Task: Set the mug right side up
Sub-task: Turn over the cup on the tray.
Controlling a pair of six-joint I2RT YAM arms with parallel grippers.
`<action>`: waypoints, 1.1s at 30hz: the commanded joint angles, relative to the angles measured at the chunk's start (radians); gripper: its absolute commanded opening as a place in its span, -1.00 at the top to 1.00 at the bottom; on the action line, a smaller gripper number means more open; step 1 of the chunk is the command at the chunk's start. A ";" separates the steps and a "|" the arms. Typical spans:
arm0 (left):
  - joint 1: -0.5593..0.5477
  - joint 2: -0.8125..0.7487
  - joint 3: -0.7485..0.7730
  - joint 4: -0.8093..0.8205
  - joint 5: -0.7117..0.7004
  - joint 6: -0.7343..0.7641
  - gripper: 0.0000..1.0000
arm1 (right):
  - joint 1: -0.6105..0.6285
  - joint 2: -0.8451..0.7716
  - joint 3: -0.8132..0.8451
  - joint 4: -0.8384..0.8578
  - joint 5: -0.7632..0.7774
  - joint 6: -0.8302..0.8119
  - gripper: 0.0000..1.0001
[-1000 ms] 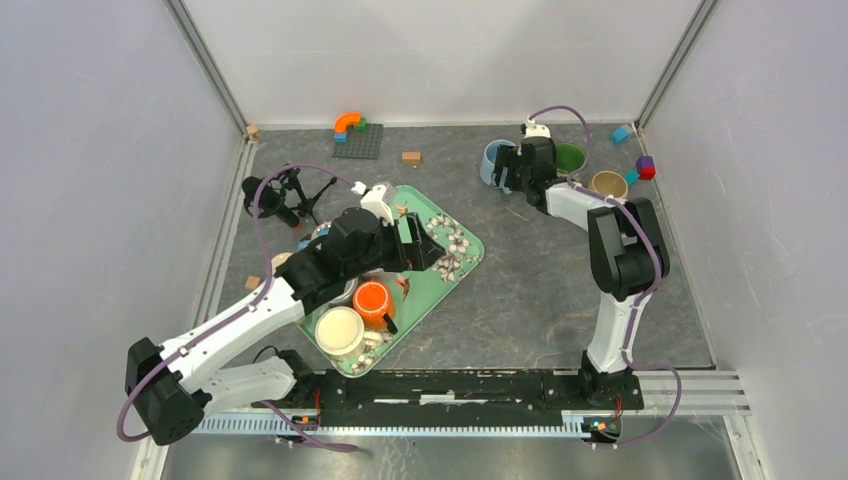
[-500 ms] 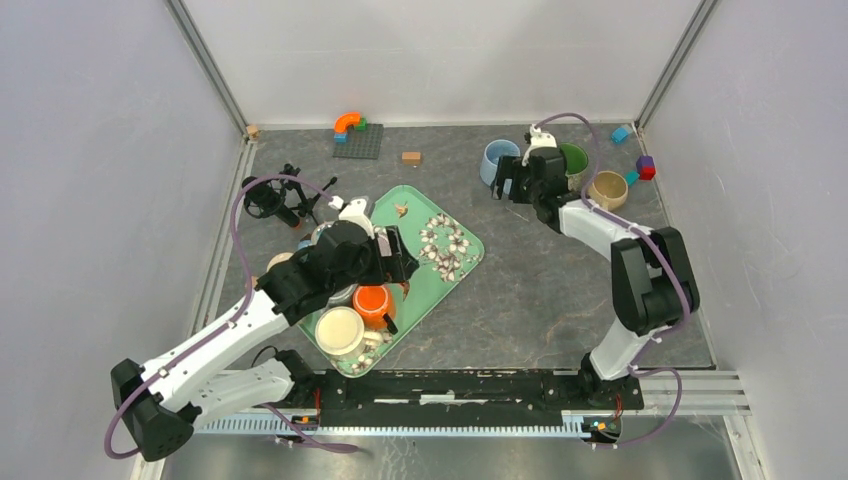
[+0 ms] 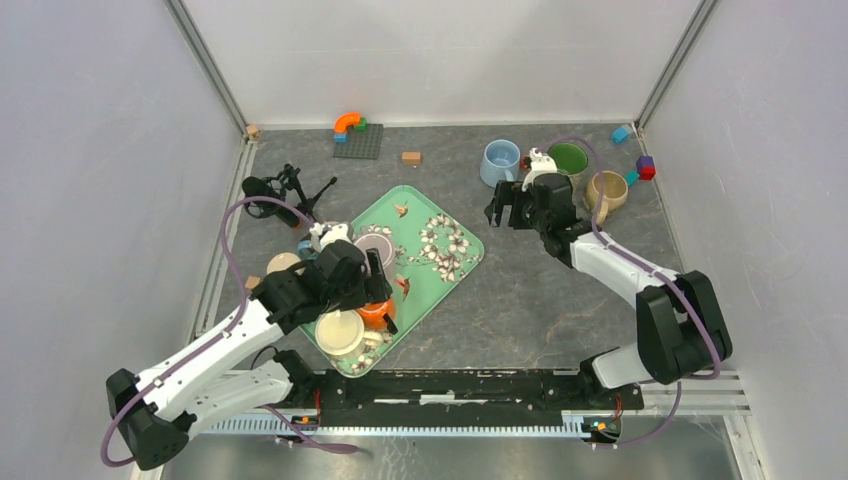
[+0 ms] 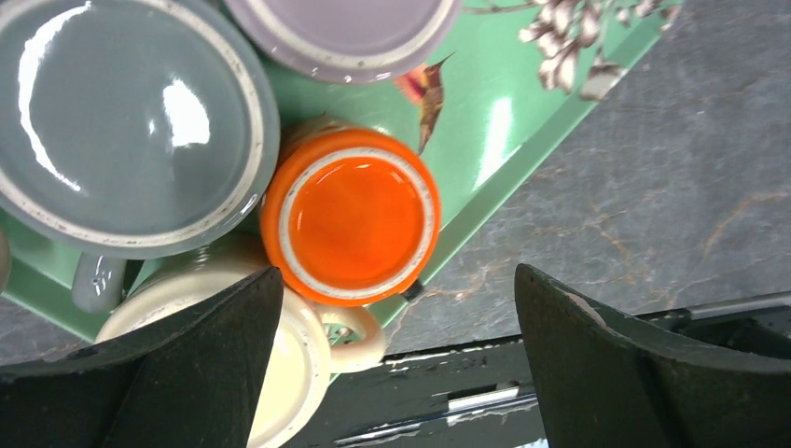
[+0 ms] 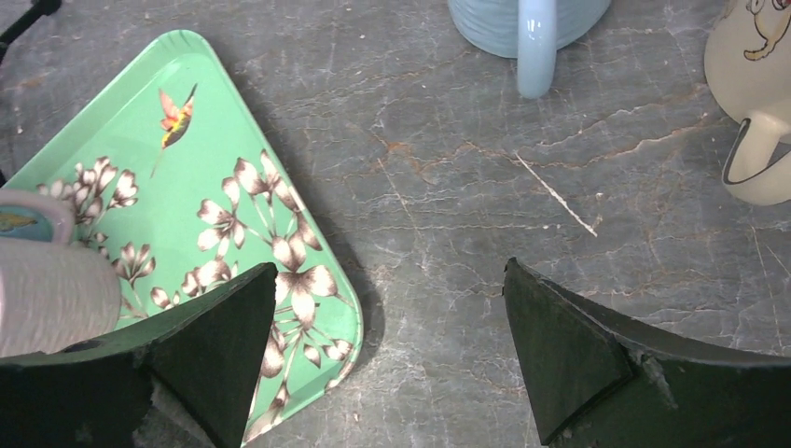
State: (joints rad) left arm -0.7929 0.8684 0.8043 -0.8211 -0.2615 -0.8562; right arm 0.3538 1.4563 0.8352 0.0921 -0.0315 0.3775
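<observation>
An orange mug [image 4: 350, 219] stands upside down on the green flowered tray [image 4: 494, 131], its base facing up. It is packed against an upside-down cream mug [image 4: 280, 373], a grey mug [image 4: 121, 121] and a lilac mug [image 4: 340, 28]. My left gripper [image 4: 396, 364] hangs open above the orange mug's near edge, holding nothing. In the top view it [image 3: 375, 285] partly hides the orange mug [image 3: 372, 312]. My right gripper [image 3: 505, 210] is open and empty over the bare table, between the tray [image 3: 445, 255] and an upright blue mug [image 3: 500, 160].
A green mug [image 3: 571, 158] and a tan mug [image 3: 607, 187] stand upright at the back right. Toy bricks [image 3: 355, 135], a small wooden block [image 3: 411, 157] and a black tripod-like object [image 3: 285, 195] lie at the back and left. Metal frame rails border the table.
The left arm has drawn back toward the near edge and now sits over the orange mug. The right arm has pulled away from the blue mug, its jaws widening slightly.
</observation>
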 commanded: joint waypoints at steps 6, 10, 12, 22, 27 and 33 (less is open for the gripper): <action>0.003 0.021 -0.042 -0.018 -0.044 -0.089 -0.99 | 0.069 -0.092 -0.061 0.031 -0.043 -0.003 -0.96; 0.003 0.042 -0.064 0.011 -0.040 -0.096 -0.99 | 0.092 -0.102 -0.085 0.036 -0.054 -0.001 -0.96; 0.003 0.056 -0.072 0.030 -0.037 -0.098 -0.99 | 0.100 -0.102 -0.085 0.033 -0.060 -0.003 -0.96; 0.003 0.138 -0.092 0.209 0.056 -0.103 -0.99 | 0.120 -0.119 -0.081 0.008 -0.072 -0.027 -0.96; 0.003 0.195 -0.072 0.279 0.055 -0.100 -0.99 | 0.128 -0.127 -0.090 0.000 -0.077 -0.032 -0.96; 0.003 0.313 -0.017 0.360 0.080 -0.084 -0.99 | 0.137 -0.145 -0.100 -0.016 -0.077 -0.039 -0.96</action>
State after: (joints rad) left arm -0.7921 1.1229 0.7265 -0.5774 -0.2104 -0.9142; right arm 0.4828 1.3479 0.7433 0.0841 -0.0982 0.3611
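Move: The upside-down orange mug stands just under the left hand, about 2 cm left, 1 cm ahead and 9 cm below. Around it, counted from that hand, are the lavender mug 11 cm ahead and 2 cm left, the grey mug 5 cm ahead and 11 cm left, and the cream mug 6 cm back and 9 cm left. From the right hand the orange mug lies roughly 29 cm left, 20 cm back and 8 cm below. The left hand's open fingers come down astride the orange mug, the left finger meeting its left side and pushing it to the right: the hand sinks some 6 cm throughout, at first edging slightly back and left, then swinging right and forward. The empty right hand, still open, draws back and left about 5 cm each way, away from the blue mug, turning slightly counter-clockwise. ##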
